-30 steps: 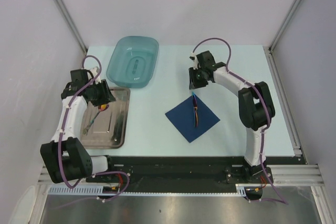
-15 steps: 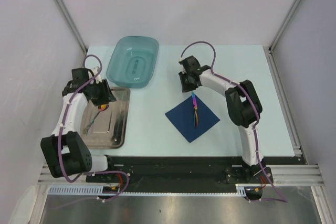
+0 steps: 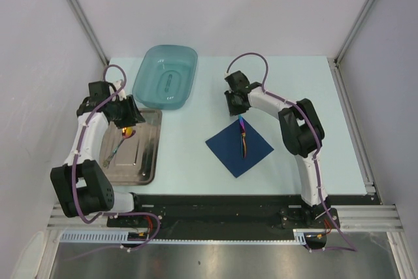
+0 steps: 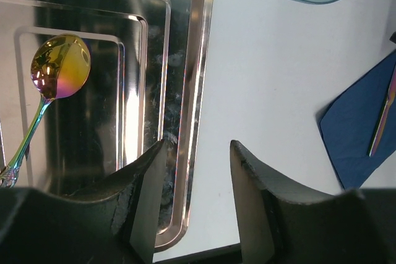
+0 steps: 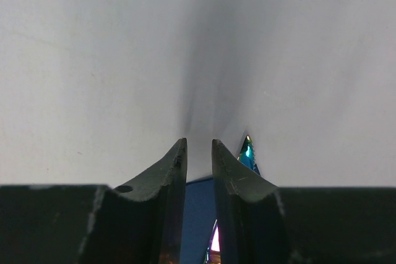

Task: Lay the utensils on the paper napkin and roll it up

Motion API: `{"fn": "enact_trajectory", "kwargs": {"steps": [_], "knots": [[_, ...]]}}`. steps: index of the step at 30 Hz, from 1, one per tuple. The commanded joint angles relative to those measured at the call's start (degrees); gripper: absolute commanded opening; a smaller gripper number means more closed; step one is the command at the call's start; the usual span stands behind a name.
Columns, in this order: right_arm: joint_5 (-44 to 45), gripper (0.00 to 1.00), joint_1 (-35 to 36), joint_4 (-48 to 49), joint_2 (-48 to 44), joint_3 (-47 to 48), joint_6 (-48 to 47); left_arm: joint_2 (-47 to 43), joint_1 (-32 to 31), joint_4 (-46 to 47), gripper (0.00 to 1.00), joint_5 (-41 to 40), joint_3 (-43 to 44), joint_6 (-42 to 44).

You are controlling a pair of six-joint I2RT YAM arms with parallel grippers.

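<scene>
The navy paper napkin lies as a diamond on the table with one slender iridescent utensil along its middle. Its serrated teal tip pokes past the napkin's far corner. My right gripper hangs just beyond that corner. In its wrist view the gripper shows a narrow gap with nothing in it and the napkin below. A gold-bowled spoon lies in the steel tray. My left gripper is open above the tray's right rim, holding nothing, and the spoon lies just near of it.
A translucent teal tub stands on the table just beyond the tray. Grey walls close in the left, right and far sides. The black front edge of the table runs along the arm bases.
The right gripper swung left toward the napkin's far corner and its jaws narrowed. The left gripper shifted slightly toward the far end of the tray.
</scene>
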Motion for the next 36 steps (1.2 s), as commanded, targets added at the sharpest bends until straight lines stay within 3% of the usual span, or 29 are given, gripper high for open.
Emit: {"fn": "enact_trajectory", "kwargs": {"steps": [1, 36], "knots": [[1.3, 0.29, -0.2, 0.3, 1.3, 0.9, 0.2, 0.3, 0.4, 0.4, 0.5, 1.6, 2.8, -0.3], [4.2, 0.53, -1.1, -0.5, -1.4, -3.2, -0.2, 3.8, 1.2, -0.6, 0.55, 0.1, 4.4, -1.0]]}}
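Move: The knife lies nearly fore-and-aft on the napkin. Its middle is about 9 cm back and 3 cm to the right of my right hand, some 2 cm lower, and its pointed end reaches almost to my fingers. The napkin's centre is roughly 13 cm back and 2 cm right; the teal bin stands about 23 cm left and 13 cm ahead. From my left hand the knife is some 33 cm right, 3 cm ahead and 13 cm down. I spread my right fingers from about a quarter to half open beside the knife's pointed end, easing the hand about 1 cm to the right and a touch down. My right-hand finger pushes that end to the right, and the wrist stays almost as it is. ##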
